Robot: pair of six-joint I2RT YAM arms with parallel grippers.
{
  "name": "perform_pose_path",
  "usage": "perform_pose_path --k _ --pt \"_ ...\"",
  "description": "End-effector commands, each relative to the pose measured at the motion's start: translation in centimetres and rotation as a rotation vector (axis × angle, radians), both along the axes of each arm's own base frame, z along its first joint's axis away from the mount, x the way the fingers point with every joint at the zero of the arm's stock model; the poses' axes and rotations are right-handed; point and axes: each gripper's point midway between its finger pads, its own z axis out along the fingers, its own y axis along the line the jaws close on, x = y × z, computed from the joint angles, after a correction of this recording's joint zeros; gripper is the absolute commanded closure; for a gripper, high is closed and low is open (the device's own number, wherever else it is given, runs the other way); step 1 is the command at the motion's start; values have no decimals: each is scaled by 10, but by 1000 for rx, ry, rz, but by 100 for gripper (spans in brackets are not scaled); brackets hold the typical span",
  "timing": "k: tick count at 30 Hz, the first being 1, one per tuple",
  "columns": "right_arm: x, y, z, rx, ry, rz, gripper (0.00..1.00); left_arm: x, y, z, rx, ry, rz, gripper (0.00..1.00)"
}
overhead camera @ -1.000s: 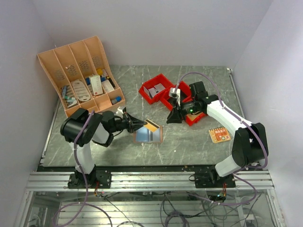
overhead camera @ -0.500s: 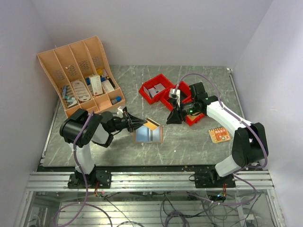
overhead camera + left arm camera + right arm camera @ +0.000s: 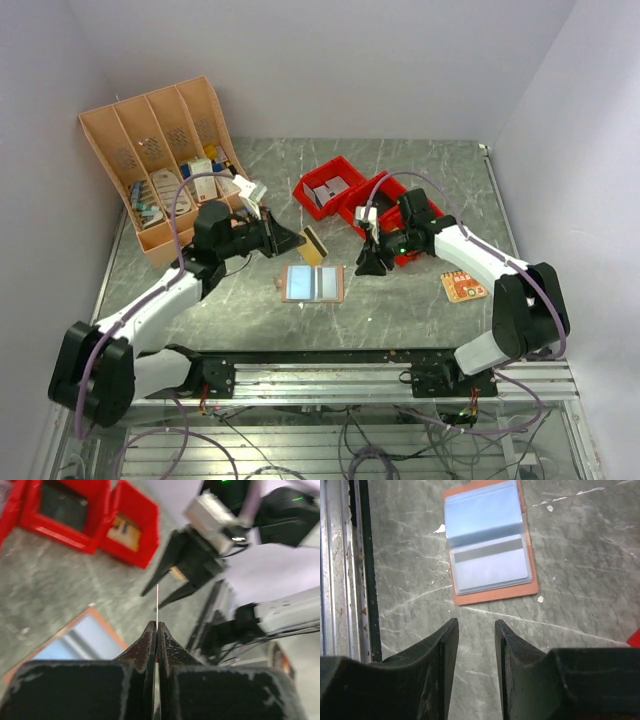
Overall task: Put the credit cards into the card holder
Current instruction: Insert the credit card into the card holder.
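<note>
The card holder lies open and flat on the table, tan-brown with clear sleeves; a grey stripe shows through one sleeve. My left gripper is shut on a yellow-and-dark credit card, held on edge just behind the holder. In the left wrist view the card appears as a thin line rising from the left gripper's pressed tips. My right gripper hangs open to the right of the holder, empty. A small orange spiral notebook lies on the table at the right.
Three red bins stand behind the holder, the right arm reaching over one. A large orange-tan slotted rack with small items fills the back left corner. A metal rail runs along the near edge.
The left arm has stretched out, lifting the card off the holder's far edge and a little back. The right gripper has come nearer to the holder, lower, and its jaws have widened slightly.
</note>
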Motion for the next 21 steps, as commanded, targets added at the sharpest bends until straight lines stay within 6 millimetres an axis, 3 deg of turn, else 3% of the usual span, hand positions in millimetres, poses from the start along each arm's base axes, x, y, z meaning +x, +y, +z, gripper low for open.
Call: perform_pose_path --k 1,8,13,21 --pt "-3 8 -16 -48 -56 60 65 -3 27 -103 423 152 -30 93" --pt "-1 18 -54 -184 19 9 60 8 18 -134 466 224 -116 93" --pt "-4 24 -80 -288 20 30 58 15 10 -141 447 245 -155 93" --pt "-5 21 -96 -341 43 17 63 14 1 -146 367 275 -206 93"
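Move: The left hand holds the credit card already; from it the middle of the open card holder lies about 22 cm below, 3 cm to the right and 1 cm ahead. The red box with white packs stands some 26 cm beyond the holder and 4 cm right of it, the dark-lined red box roughly 22 cm beyond and 14 cm right. From the empty right hand the holder's middle is about 11 cm to the left, 1 cm ahead and 11 cm down. Drop the left gripper about 15 cm towards the open card holder, swinging out slightly forward first and tipping the fingers some 25 degrees downward, then hold that height, still pinching the credit card over the pages. Meanwhile sink the right gripper about 9 cm and a little left to the holder's right edge, its fingers partly open and tilting steeper. ##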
